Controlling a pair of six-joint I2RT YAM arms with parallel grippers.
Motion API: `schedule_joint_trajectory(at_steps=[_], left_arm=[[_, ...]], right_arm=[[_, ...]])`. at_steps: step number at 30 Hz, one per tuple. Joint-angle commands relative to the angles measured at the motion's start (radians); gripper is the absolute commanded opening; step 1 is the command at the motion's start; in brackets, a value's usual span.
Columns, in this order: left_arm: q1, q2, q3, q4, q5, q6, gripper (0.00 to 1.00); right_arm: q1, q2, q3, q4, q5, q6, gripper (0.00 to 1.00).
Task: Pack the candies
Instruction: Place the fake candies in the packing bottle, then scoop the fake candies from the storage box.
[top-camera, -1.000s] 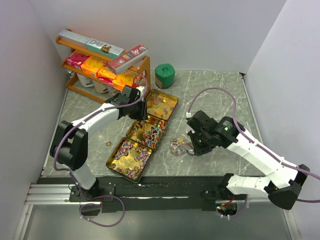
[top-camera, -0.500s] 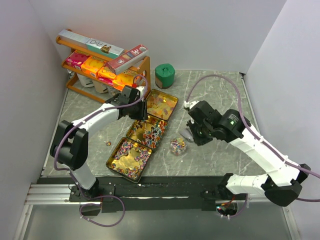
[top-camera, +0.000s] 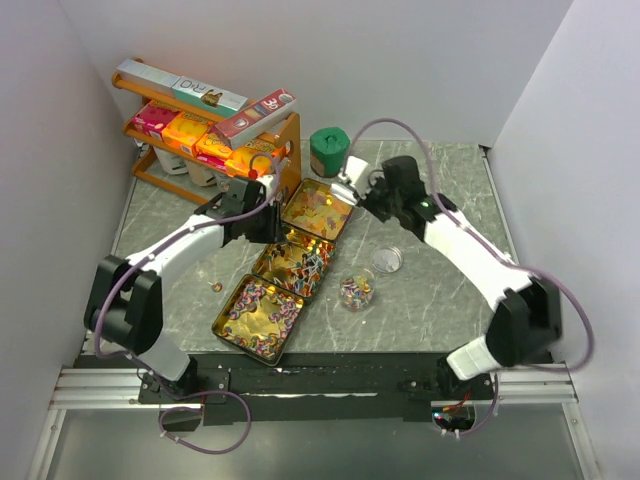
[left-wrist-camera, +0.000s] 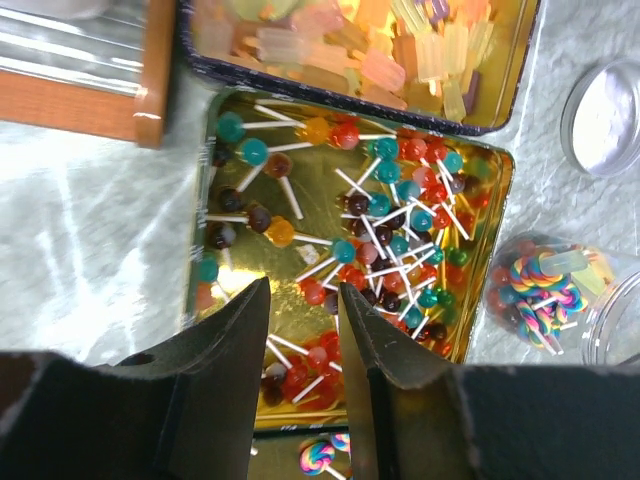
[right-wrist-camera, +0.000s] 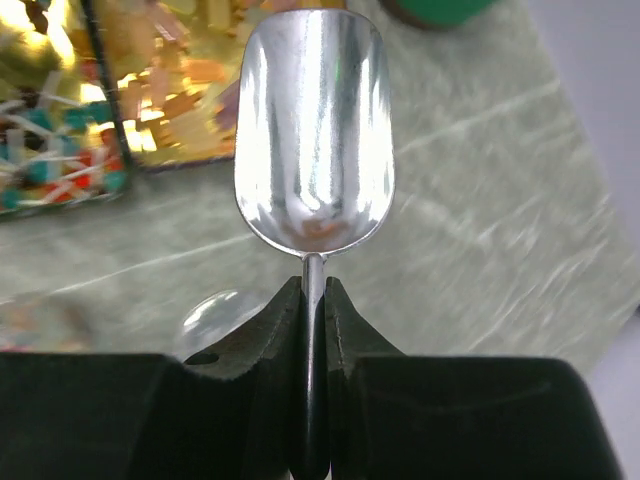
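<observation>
Three gold tins hold the candies: orange-yellow ones in the far tin (top-camera: 320, 210), red-blue-yellow lollipops in the middle tin (top-camera: 297, 265), pink-purple swirls in the near tin (top-camera: 258, 315). A clear cup (top-camera: 356, 291) holds some mixed candies, and its lid (top-camera: 387, 260) lies beside it. My left gripper (left-wrist-camera: 303, 290) hangs open over the middle tin's (left-wrist-camera: 490, 170) lollipops (left-wrist-camera: 380, 200), with nothing between its fingers. My right gripper (right-wrist-camera: 313, 285) is shut on the handle of an empty metal scoop (right-wrist-camera: 315, 130), which reaches toward the far tin (right-wrist-camera: 170, 90).
An orange rack of cardboard boxes (top-camera: 200, 130) stands at the back left. A green roll (top-camera: 327, 152) sits behind the far tin. One loose candy (top-camera: 215, 286) lies on the marble left of the tins. The walls close in on both sides.
My right arm has swung from beside the cup back to the far tin, carrying the scoop, and the lid now shows. The left gripper has shifted slightly left.
</observation>
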Motion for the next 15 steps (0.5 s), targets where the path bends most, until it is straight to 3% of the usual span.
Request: schedule_joint_trajectory(at_steps=[1,5,12,15], left_arm=[[0.014,-0.088,-0.038,0.022,-0.045,-0.017,0.39],[0.023,-0.146,-0.094,0.027,-0.096,-0.045,0.41],[0.029,-0.161,-0.154,0.008,-0.206,-0.051,0.59],[0.029,-0.134,-0.169,0.022,-0.237,-0.039,0.59]], right_arm=[[0.002,0.143,0.120,0.170,-0.083,-0.294,0.00],[0.037,0.242,0.117,0.257,-0.002,-0.417,0.00],[0.089,0.378,0.130,0.360,0.208,-0.595,0.00],[0.092,0.408,0.132,0.389,0.241,-0.644,0.00]])
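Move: The tray of gummies lies about 12 cm ahead of the right hand, which already holds the empty scoop, 10 cm to its left and 18 cm below. The lollipop tray is some 4 cm back and 16 cm left of that hand; the green bag stands about 22 cm ahead and 7 cm left. From the left hand, the lollipop tray's middle is 1 cm back, 4 cm right and 9 cm below, with the gummy tray 15 cm ahead and 9 cm right. Towards the gummy tray the right hand carries the scoop forward, down and left, about 12 cm in all and slowing, rolling its left side down some 30 degrees and keeping its grip on the handle. Over the lollipop tray's left side, the empty left hand shifts about 5 cm left and slightly back, rising briefly before sinking, its fingers opening wider. ##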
